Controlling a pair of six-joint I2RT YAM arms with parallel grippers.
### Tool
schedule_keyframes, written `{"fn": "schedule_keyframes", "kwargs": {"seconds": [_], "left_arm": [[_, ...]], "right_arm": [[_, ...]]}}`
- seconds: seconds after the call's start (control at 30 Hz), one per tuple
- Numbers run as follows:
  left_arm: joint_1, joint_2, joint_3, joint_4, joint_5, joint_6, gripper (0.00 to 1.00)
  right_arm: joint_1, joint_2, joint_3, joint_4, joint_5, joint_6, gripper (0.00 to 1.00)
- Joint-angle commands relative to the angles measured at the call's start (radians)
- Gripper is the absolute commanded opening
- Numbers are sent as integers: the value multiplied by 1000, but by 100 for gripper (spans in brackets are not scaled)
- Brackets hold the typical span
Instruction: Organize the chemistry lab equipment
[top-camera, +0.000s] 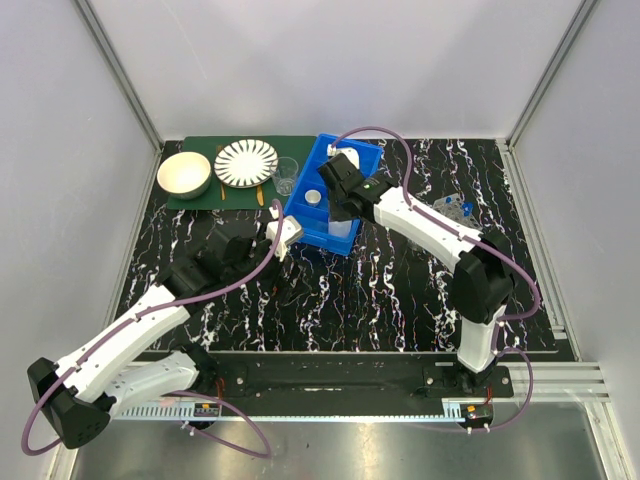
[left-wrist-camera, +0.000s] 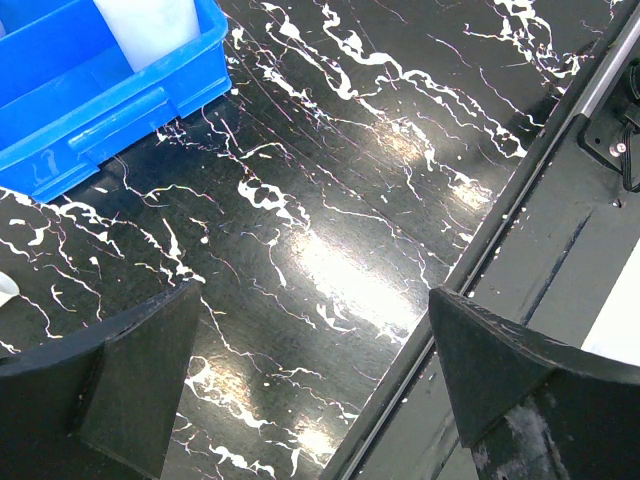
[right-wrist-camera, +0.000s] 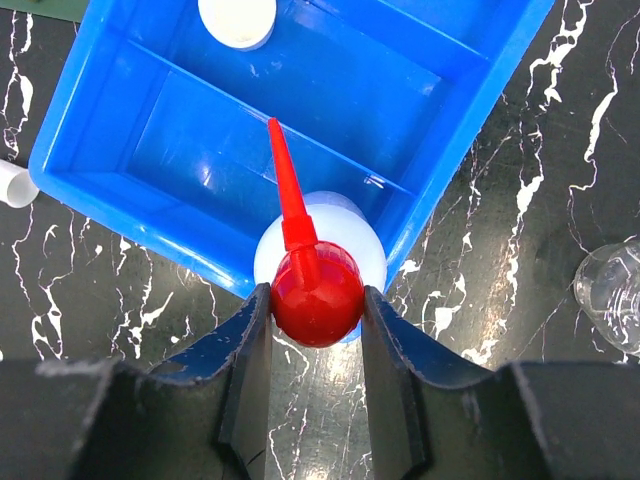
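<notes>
The white squeeze bottle (right-wrist-camera: 345, 225) with the red nozzle (right-wrist-camera: 285, 175) stands upright at the near corner of the blue bin (right-wrist-camera: 160, 130). My right gripper (right-wrist-camera: 318, 300) is shut on its round red cap. A small round lid (right-wrist-camera: 237, 20) lies in another compartment of the bin. The small clear beaker (top-camera: 286, 176) stands just left of the bin, and the clear tube rack (top-camera: 455, 210) with blue-capped tubes sits to the right. My left gripper (left-wrist-camera: 320, 370) hangs open above bare tabletop near the bin's front corner (left-wrist-camera: 90, 100), holding nothing.
A striped plate (top-camera: 246, 162) and a cream bowl (top-camera: 184, 174) rest on a green mat (top-camera: 205, 200) at the back left. A metal rail (left-wrist-camera: 500, 220) marks the table's near edge. The beaker (right-wrist-camera: 610, 290) also shows beside the bin.
</notes>
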Motion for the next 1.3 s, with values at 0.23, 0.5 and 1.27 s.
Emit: {"fn": "schedule_keyframes", "kwargs": {"seconds": [0.23, 0.5, 1.27], "left_arm": [[-1, -20, 3, 32, -6, -4, 99], [-1, -19, 5, 32, -3, -4, 99], [-2, -19, 3, 32, -1, -4, 99]], "right_arm": [[11, -13, -29, 39, -7, 17, 2], [11, -10, -46, 46, -10, 23, 20], [8, -44, 43, 17, 77, 9, 65]]}}
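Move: I hold the squeeze bottle by its red cap, with the right end of the blue box's front compartment directly beneath my right hand, its floor about 13 cm down. The white cup in the box stands roughly 8 cm ahead and 6 cm left, and the glass beaker some 18 cm right and 1 cm back, both at about that depth. From my left hand that compartment end lies about 18 cm ahead, 8 cm right and 17 cm below. With my right hand still pinching the red cap, I ease the bottle straight down about 1.5 cm into the right end of the front compartment, slowing to a stop. Then, holding the hand almost still over the box, I part my fingers by roughly half their gap again and let go of the cap. ##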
